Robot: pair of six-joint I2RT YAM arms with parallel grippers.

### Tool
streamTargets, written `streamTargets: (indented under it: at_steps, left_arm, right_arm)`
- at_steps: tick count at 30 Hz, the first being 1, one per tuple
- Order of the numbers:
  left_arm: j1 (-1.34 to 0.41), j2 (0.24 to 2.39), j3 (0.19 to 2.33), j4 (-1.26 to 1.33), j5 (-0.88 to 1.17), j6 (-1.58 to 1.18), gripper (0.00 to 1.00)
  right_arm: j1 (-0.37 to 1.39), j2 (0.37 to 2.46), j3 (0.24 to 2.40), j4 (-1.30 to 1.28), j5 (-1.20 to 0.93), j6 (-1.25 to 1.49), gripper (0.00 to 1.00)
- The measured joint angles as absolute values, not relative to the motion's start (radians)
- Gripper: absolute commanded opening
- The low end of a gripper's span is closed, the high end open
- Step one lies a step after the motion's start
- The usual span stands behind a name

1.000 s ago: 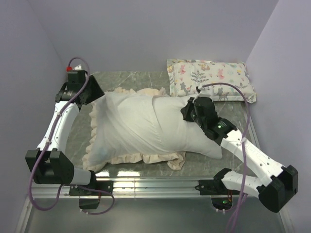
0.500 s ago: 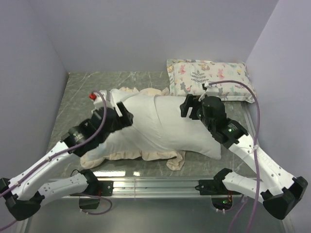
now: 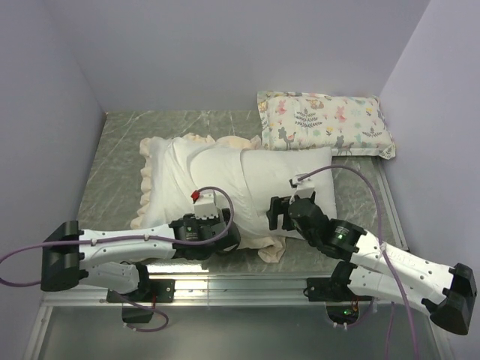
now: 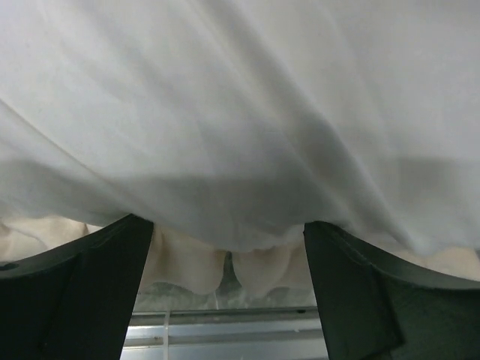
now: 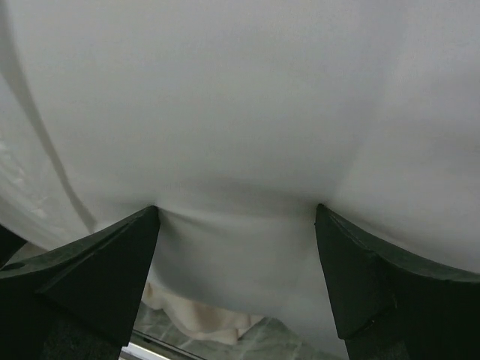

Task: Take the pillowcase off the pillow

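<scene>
The pillowcase (image 3: 176, 169), cream-white with ruffled edging, covers the left part of the pillow (image 3: 292, 169). The pillow's bare white right end sticks out of it. My left gripper (image 3: 232, 238) lies low at the pillow's near edge, open. In the left wrist view the white cloth (image 4: 240, 112) hangs over the wide-spread left gripper (image 4: 229, 225), with the cream ruffle (image 4: 184, 262) below. My right gripper (image 3: 279, 219) is at the near edge too, open. In the right wrist view white fabric (image 5: 240, 112) bulges between the spread fingers of the right gripper (image 5: 236, 210), which hold nothing.
A small animal-print pillow (image 3: 322, 120) lies at the back right against the wall. A metal rail (image 3: 247, 289) runs along the table's near edge. Walls close in the left, back and right. The marble tabletop (image 3: 120, 150) shows at the left.
Both arms came back to the near edge, the left one swinging in from the far left. Both grippers opened, and the right one let go of the pillow.
</scene>
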State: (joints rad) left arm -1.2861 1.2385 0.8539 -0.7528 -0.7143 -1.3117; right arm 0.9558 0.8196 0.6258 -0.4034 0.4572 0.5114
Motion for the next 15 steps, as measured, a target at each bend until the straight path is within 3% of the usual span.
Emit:
streamTargets:
  at_steps: [2,3,4,6,8,10,15]
  left_arm:
    - [-1.282,1.271,0.853,-0.752,-0.736,-1.351,0.71]
    - [-1.277,1.283,0.852,-0.749,-0.743,-1.362,0.57]
    - [-1.268,1.292,0.851,-0.741,-0.747,-1.37,0.29]
    - [-1.229,1.304,0.838,-0.71,-0.744,-1.372,0.01]
    - [-1.189,1.302,0.818,-0.68,-0.735,-1.359,0.01]
    - [-1.155,1.286,0.806,-0.661,-0.726,-1.354,0.0]
    - [-1.035,1.108,0.803,-0.67,-0.693,-1.326,0.0]
  right_arm:
    - [0.959,0.83,0.601,-0.361,0.475,0.522,0.93]
    - [0.96,0.843,0.599,-0.346,0.483,0.527,0.92]
    - [0.96,0.859,0.599,-0.326,0.493,0.53,0.9]
    - [0.96,0.894,0.603,-0.292,0.512,0.531,0.56]
    - [0.958,0.929,0.616,-0.273,0.524,0.536,0.16]
    - [0.958,0.975,0.65,-0.268,0.518,0.551,0.0]
    - [0.879,0.97,0.762,-0.324,0.466,0.537,0.0]
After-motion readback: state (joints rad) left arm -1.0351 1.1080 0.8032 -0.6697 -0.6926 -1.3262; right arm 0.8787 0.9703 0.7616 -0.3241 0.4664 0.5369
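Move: The white pillowcase's near side hangs right before both hands: for the left about 4 cm ahead, 1 cm to its left and 2 cm down; for the right about 3 cm ahead, 2 cm to its left and 1 cm down. A loose flap of beige frill lies some 8 cm back from the right hand, 2 cm to its left and 12 cm lower. From that hand the patterned pillow is about 29 cm ahead, 15 cm right and 9 cm lower. Both hands dip forward, pinch the pillowcase's near side, then rise about 4 cm, the left also leftward. ##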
